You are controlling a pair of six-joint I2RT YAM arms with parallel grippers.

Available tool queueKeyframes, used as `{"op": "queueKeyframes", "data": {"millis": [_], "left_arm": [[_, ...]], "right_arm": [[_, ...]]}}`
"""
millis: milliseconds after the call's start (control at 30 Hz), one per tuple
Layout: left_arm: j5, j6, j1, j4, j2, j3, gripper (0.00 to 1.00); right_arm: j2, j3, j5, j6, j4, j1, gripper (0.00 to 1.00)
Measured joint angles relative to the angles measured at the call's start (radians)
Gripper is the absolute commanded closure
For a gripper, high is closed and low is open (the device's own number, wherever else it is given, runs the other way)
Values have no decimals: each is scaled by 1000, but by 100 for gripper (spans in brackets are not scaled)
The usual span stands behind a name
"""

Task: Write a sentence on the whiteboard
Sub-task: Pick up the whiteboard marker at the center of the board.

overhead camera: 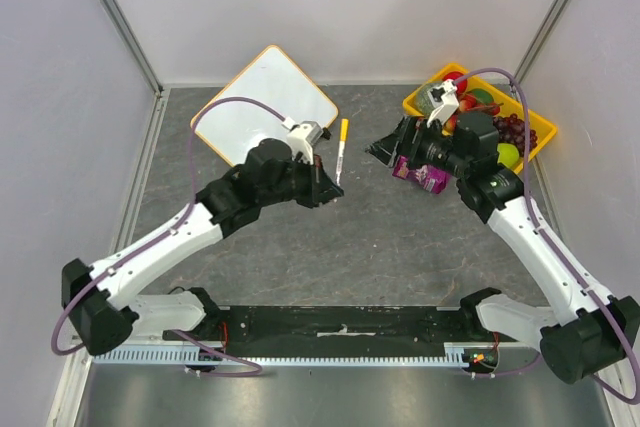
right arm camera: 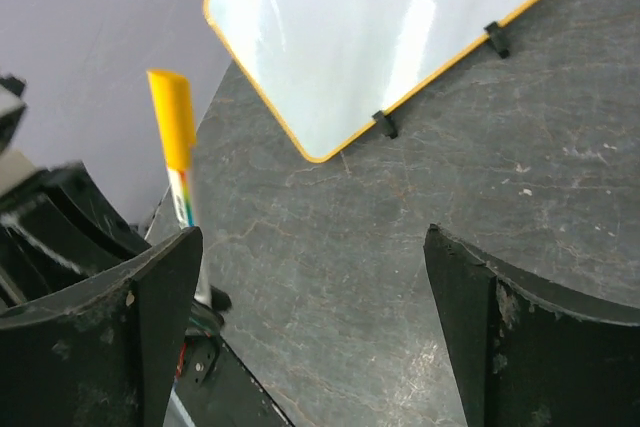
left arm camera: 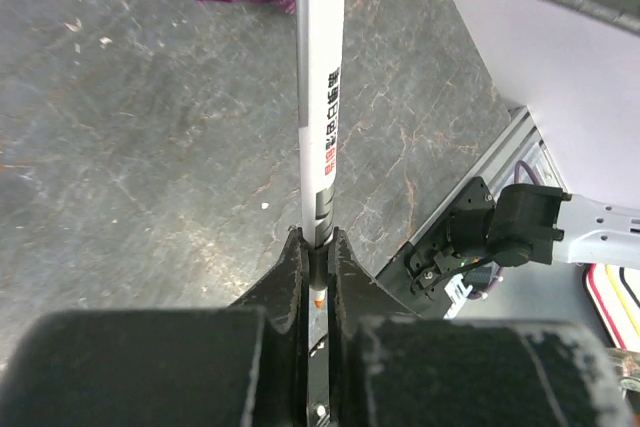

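The whiteboard lies flat at the back left, white with an orange rim and two black clips on its near edge. Its face is blank and no sentence shows on it. My left gripper is shut on a marker near its lower end, and the marker stands upright with its yellow end up. In the left wrist view the white barrel runs up from the closed fingers, with an orange nib showing between them. My right gripper is open and holds nothing, just right of the marker.
A yellow tray of toy fruit stands at the back right, under the right arm. A purple snack packet lies beside it. Grey walls close in the table's left, back and right sides.
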Motion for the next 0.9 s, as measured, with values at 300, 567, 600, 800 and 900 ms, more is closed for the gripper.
{"op": "queueKeyframes", "data": {"millis": [300,567,600,800,900], "left_arm": [[124,124,58,-148,-150,19,98],[293,154,58,-167,-153,43,98],[309,155,58,-165,-150,45,98],[377,159,58,-160,-137,47,98],[398,162,58,-161,-135,47,98]], "right_arm": [[27,5,-409,19,197,-11,2],[53,-25,-579,137,438,108,32],[60,-25,-590,138,442,121,35],[77,-26,-617,119,429,132,55],[78,-26,-621,97,404,133,57]]}}
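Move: The left hand already holds the marker by its tip end; the marker's middle is about 4 cm ahead of that hand, 1 cm to its right and 5 cm above it. From the open right hand, the marker's middle is some 9 cm to the left and 3 cm back, at about its height. The snack bag lies roughly 10 cm to the right hand's right, 5 cm ahead and 20 cm below. Right hand swings some 13 cm back and left, half-closing around the marker that the left hand draws back. ##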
